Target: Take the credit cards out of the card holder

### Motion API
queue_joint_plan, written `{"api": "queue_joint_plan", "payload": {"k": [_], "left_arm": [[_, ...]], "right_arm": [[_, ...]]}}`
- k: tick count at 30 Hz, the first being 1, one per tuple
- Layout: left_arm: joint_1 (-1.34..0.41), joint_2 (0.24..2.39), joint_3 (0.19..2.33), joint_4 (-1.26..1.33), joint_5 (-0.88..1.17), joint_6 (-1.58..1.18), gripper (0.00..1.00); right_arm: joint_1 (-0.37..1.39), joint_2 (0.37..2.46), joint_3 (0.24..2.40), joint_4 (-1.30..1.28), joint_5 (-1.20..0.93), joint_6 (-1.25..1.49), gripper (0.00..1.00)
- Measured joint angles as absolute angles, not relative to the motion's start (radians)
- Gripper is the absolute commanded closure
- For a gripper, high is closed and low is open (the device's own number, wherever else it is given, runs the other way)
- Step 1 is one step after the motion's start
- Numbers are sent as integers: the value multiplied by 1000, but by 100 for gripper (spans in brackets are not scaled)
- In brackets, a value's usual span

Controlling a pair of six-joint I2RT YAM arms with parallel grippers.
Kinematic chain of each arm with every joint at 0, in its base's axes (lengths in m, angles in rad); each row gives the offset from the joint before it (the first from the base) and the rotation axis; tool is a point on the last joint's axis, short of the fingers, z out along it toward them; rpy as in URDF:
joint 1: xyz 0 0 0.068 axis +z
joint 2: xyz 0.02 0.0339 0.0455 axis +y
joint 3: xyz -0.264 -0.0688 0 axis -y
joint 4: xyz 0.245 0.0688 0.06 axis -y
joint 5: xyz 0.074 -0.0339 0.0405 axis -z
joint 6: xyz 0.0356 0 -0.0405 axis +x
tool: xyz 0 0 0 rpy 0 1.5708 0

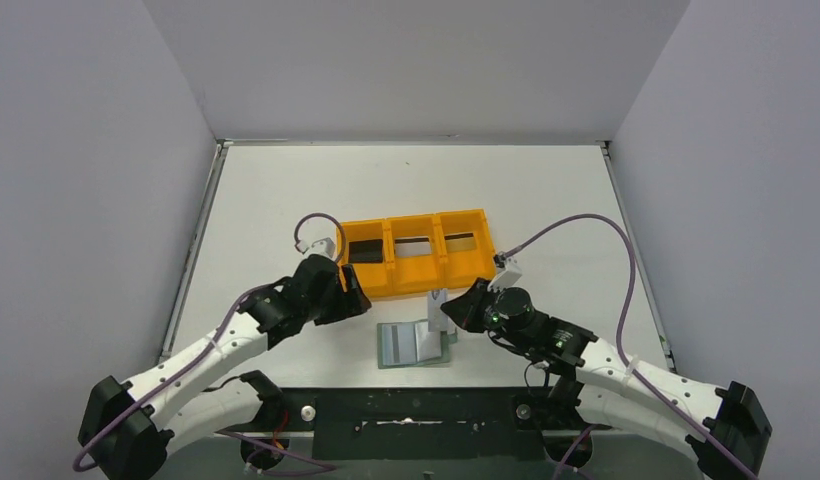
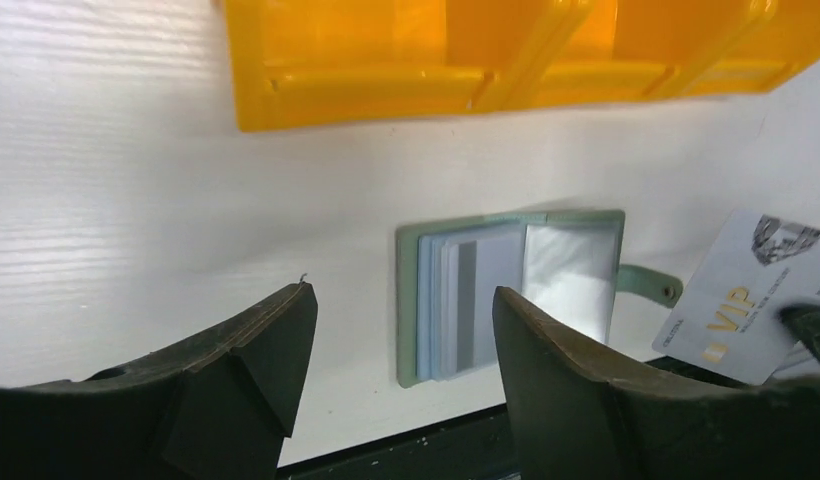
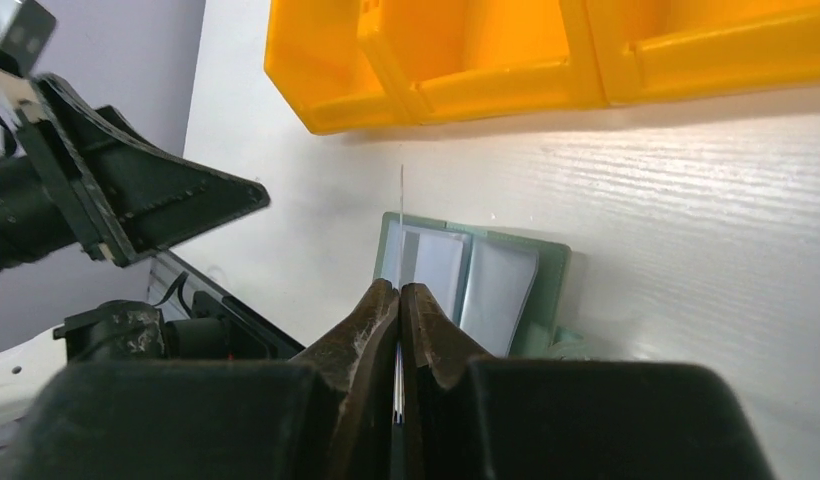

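Observation:
The card holder lies open on the table near the front edge, grey-green rim and pale blue pockets up. My right gripper is shut on a silvery grey credit card marked VIP. The card is lifted just above the holder's right side and shows edge-on in the right wrist view. My left gripper hovers open and empty left of the holder, close under the tray. A black credit card lies in the tray's left compartment.
The orange three-compartment tray stands just behind the holder. Its middle and right compartments each hold a pale card with a dark stripe. The table's dark front edge runs close below the holder. Grey walls enclose the table.

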State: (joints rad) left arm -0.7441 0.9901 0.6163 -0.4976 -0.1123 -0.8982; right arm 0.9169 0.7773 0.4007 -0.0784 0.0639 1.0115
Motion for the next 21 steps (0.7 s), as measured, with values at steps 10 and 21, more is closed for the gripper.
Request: {"api": "queue_joint_plan", "payload": {"k": [10, 21], "left_arm": [[-560, 817, 711, -622, -204, -778, 15], [-559, 585, 693, -649, -353, -659, 11]], "right_arm": [[941, 820, 500, -92, 136, 749, 100], [989, 1040, 720, -83, 341, 194, 100]]}}
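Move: The right hand already pinches the VIP card; the middle compartment of the orange box lies about 16 cm ahead of it, 6 cm to its left and 9 cm lower. The box's right compartment is some 17 cm ahead and 4 cm to the right at the same height, while the open card holder lies 2 cm back, 6 cm left and 11 cm below. From the left hand, the middle compartment is roughly 12 cm ahead, 11 cm right and 5 cm below. Keeping the VIP card pinched in shut fingers, the right hand carries it forward about 7 cm and up 5 cm, away from the card holder and towards the box's middle compartment, its wrist swinging some 45 degrees so that fingers that slanted forward-left end up pointing almost straight down. Empty, the left hand clears out of the way to the left and up, about 10 cm each, after a small forward start, its fingers opening further and tipping up away from the table. ##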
